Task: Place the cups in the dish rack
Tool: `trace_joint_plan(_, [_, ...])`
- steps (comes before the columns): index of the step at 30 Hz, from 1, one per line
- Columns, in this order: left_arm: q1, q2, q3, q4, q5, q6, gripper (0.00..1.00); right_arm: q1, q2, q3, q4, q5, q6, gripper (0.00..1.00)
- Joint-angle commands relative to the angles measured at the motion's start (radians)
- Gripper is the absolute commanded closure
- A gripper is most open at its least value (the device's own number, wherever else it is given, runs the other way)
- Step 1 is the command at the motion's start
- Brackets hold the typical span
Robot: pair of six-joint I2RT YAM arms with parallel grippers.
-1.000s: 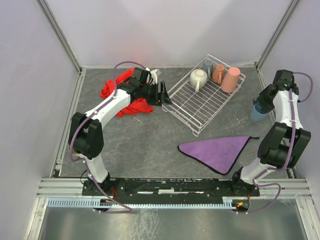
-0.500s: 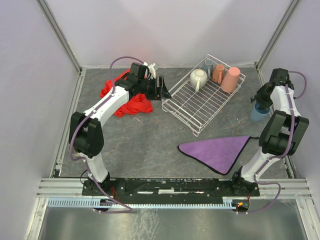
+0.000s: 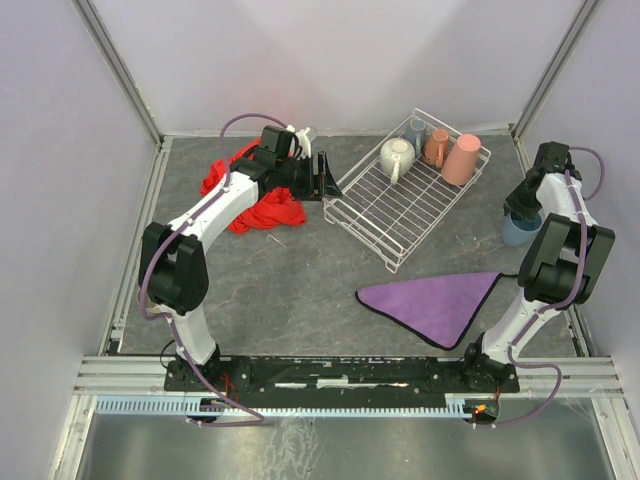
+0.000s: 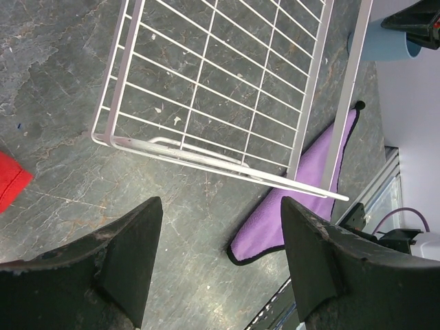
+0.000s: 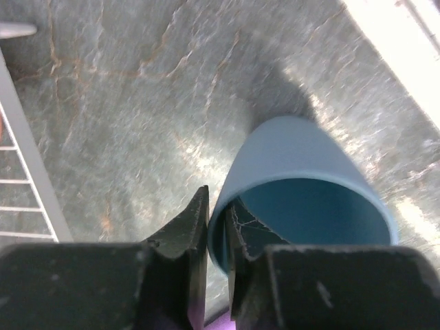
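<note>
The white wire dish rack (image 3: 400,205) sits at the back right. A cream mug (image 3: 397,157), a grey-blue mug (image 3: 415,132), an orange-and-white mug (image 3: 436,147) and a salmon-pink tumbler (image 3: 462,159) stand in its far end. A light-blue cup (image 3: 519,230) stands on the table to the right of the rack. My right gripper (image 5: 216,203) is shut on this cup's (image 5: 302,151) rim, one finger inside and one outside the wall. My left gripper (image 4: 220,206) hangs open and holds nothing, above the table by the rack's (image 4: 206,82) left corner.
A red cloth (image 3: 250,195) lies bunched under the left arm. A purple cloth (image 3: 435,300) is spread in front of the rack. Walls and metal rails close in the table on the left, back and right.
My right gripper has dropped onto the light-blue cup and closed on its rim. The left arm shifted slightly toward the back, its gripper still open.
</note>
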Motion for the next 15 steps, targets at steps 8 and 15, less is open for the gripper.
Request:
trace_joint_plan(8, [0.003,-0.090,0.028,0.060,0.045,-0.085,0.24,0.003,-0.144,-0.056,-0.005,-0.012,0.019,0.99])
trace_joint_plan(15, [0.006,-0.134,-0.053,0.206,0.164,-0.257,0.19,0.004,-0.371,-0.070,-0.027,-0.137,0.130,0.99])
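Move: The right hand's fingers straddle the near-left rim of the blue cup, whose middle lies about 3 cm to their right, 2 cm back and 4 cm below. From that hand the tall pink cup in the rack is some 20 cm ahead and 12 cm left, the dish rack's middle about 12 cm ahead and 27 cm left, the purple cloth roughly 20 cm back and 25 cm left. The blue cup is about 48 cm right of the left hand, 1 cm back, 14 cm below. The right hand shuts its part-closed fingers on the blue cup's wall, one finger inside and one outside, then lifts it by that pinched rim about 5 cm, slow at first and then faster, while easing some 2 cm back and 2 cm left. Near the rack's left corner the empty left hand, after a short rest, rises about 4 cm with its fingers still open and tipping a little towards level. ##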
